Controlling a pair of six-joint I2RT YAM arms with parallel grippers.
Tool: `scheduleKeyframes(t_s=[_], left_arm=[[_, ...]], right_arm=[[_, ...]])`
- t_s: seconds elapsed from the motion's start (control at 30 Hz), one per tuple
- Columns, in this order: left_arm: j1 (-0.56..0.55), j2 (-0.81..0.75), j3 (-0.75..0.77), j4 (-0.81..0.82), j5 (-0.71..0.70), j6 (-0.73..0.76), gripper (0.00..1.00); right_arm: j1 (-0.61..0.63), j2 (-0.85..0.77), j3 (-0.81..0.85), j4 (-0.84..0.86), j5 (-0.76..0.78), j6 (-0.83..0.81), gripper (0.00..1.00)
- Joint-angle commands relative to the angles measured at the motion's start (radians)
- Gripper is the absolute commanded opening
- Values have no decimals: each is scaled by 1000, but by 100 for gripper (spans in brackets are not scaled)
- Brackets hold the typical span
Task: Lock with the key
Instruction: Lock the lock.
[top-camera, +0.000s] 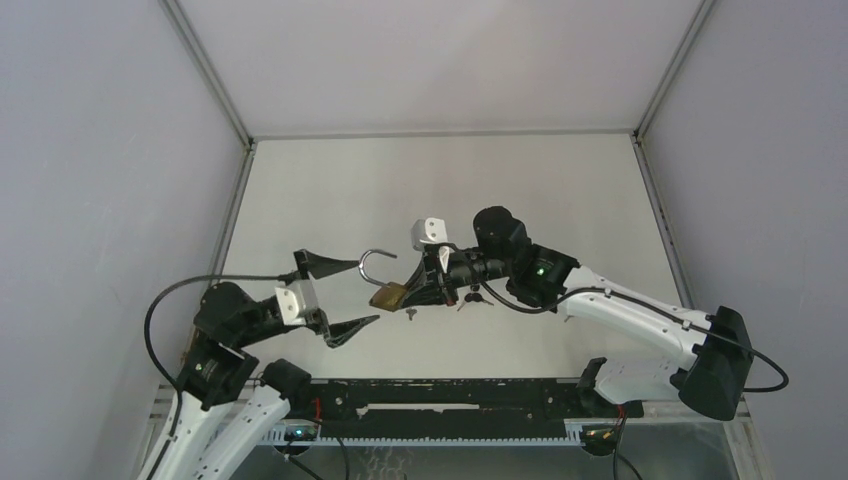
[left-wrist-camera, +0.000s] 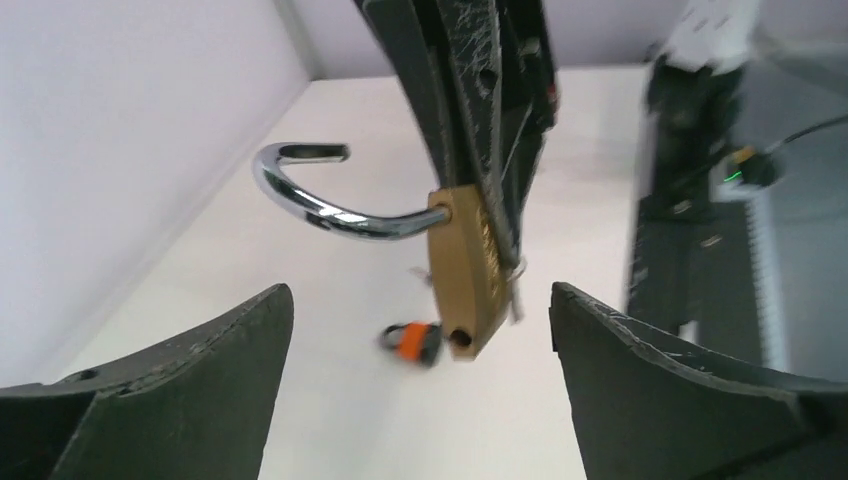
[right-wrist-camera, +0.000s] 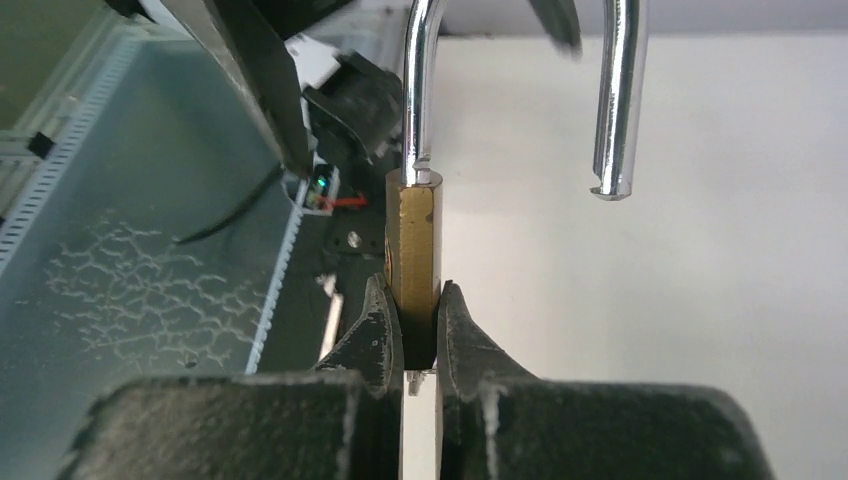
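Note:
A brass padlock (top-camera: 388, 295) with its silver shackle (top-camera: 375, 262) swung open hangs above the table. My right gripper (top-camera: 415, 290) is shut on the padlock's body (right-wrist-camera: 413, 240), one finger on each flat face. The shackle's free end (right-wrist-camera: 620, 100) is out of its hole. A small silver piece (left-wrist-camera: 515, 290), seemingly a key, sticks out at the body's far side. A key with an orange and black head (left-wrist-camera: 425, 342) lies on the table, also seen from the top (top-camera: 474, 298). My left gripper (top-camera: 368, 291) is open and empty, its fingers either side of the padlock (left-wrist-camera: 465, 270) without touching it.
The white table (top-camera: 440, 180) is walled by grey panels on three sides. A black rail (top-camera: 440, 395) with the arm bases runs along the near edge. A silver key-like piece (top-camera: 410, 312) shows just under the padlock.

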Motion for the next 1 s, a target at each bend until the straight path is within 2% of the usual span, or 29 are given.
scheduleKeyframes(t_s=[0.0, 0.03, 0.07, 0.1, 0.13, 0.2, 0.33, 0.43, 0.6, 0.73, 0.9, 0.97], left_arm=[[-3, -60, 91, -238, -179, 656, 99], [-2, -80, 90, -248, -207, 786, 97], [-2, -99, 85, -250, -224, 985, 94], [-3, -117, 76, -243, -229, 1097, 92], [-3, -129, 64, -230, -222, 1305, 92], [-3, -130, 52, -210, -177, 1601, 93], [-3, -50, 114, -317, -78, 1998, 96], [-3, 3, 126, -424, -73, 2249, 92], [-4, 56, 91, -488, -37, 2522, 84], [-7, 99, 119, -523, -67, 2544, 73], [-26, 89, 94, -550, -81, 2559, 69], [-34, 87, 95, -551, -94, 2526, 59]], right_arm=[[-7, -88, 35, -99, 129, -52, 0], [-7, -90, 35, -112, 129, -53, 0], [-3, -91, 37, -116, 126, -49, 0], [3, -87, 37, -114, 131, -45, 0], [15, -82, 38, -112, 138, -47, 0], [30, -68, 48, -109, 149, -49, 0], [39, -39, 70, -84, 145, -42, 0], [49, -27, 82, -67, 139, -36, 0], [59, -9, 100, -66, 132, -37, 0], [73, 1, 121, -87, 146, -54, 0], [72, 16, 143, -74, 148, -62, 0], [72, 27, 161, -80, 145, -69, 0]])
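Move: About 4 cm ahead of the open left hand, 2 cm to its right and nearly level is the open shackle of the brass lock; it lies some 4 cm ahead and 4 cm left of the right hand. The brass body, pinched by the right fingers, sits 4 cm right of the left hand and 1 cm back, with its key hanging roughly 7 cm right, 3 cm back and a little lower. Swinging clear of the lock leftward, up and forward, the open left hand rolls about 90 degrees so its gap turns from fore-and-aft to upright, then drops some 6 cm and eases back right around the shackle, fingers dipping slightly and closing about a third. The right hand keeps its pinch on the body, lowering it about 3.5 cm and tipping it some 10 degrees shackle-side down. ##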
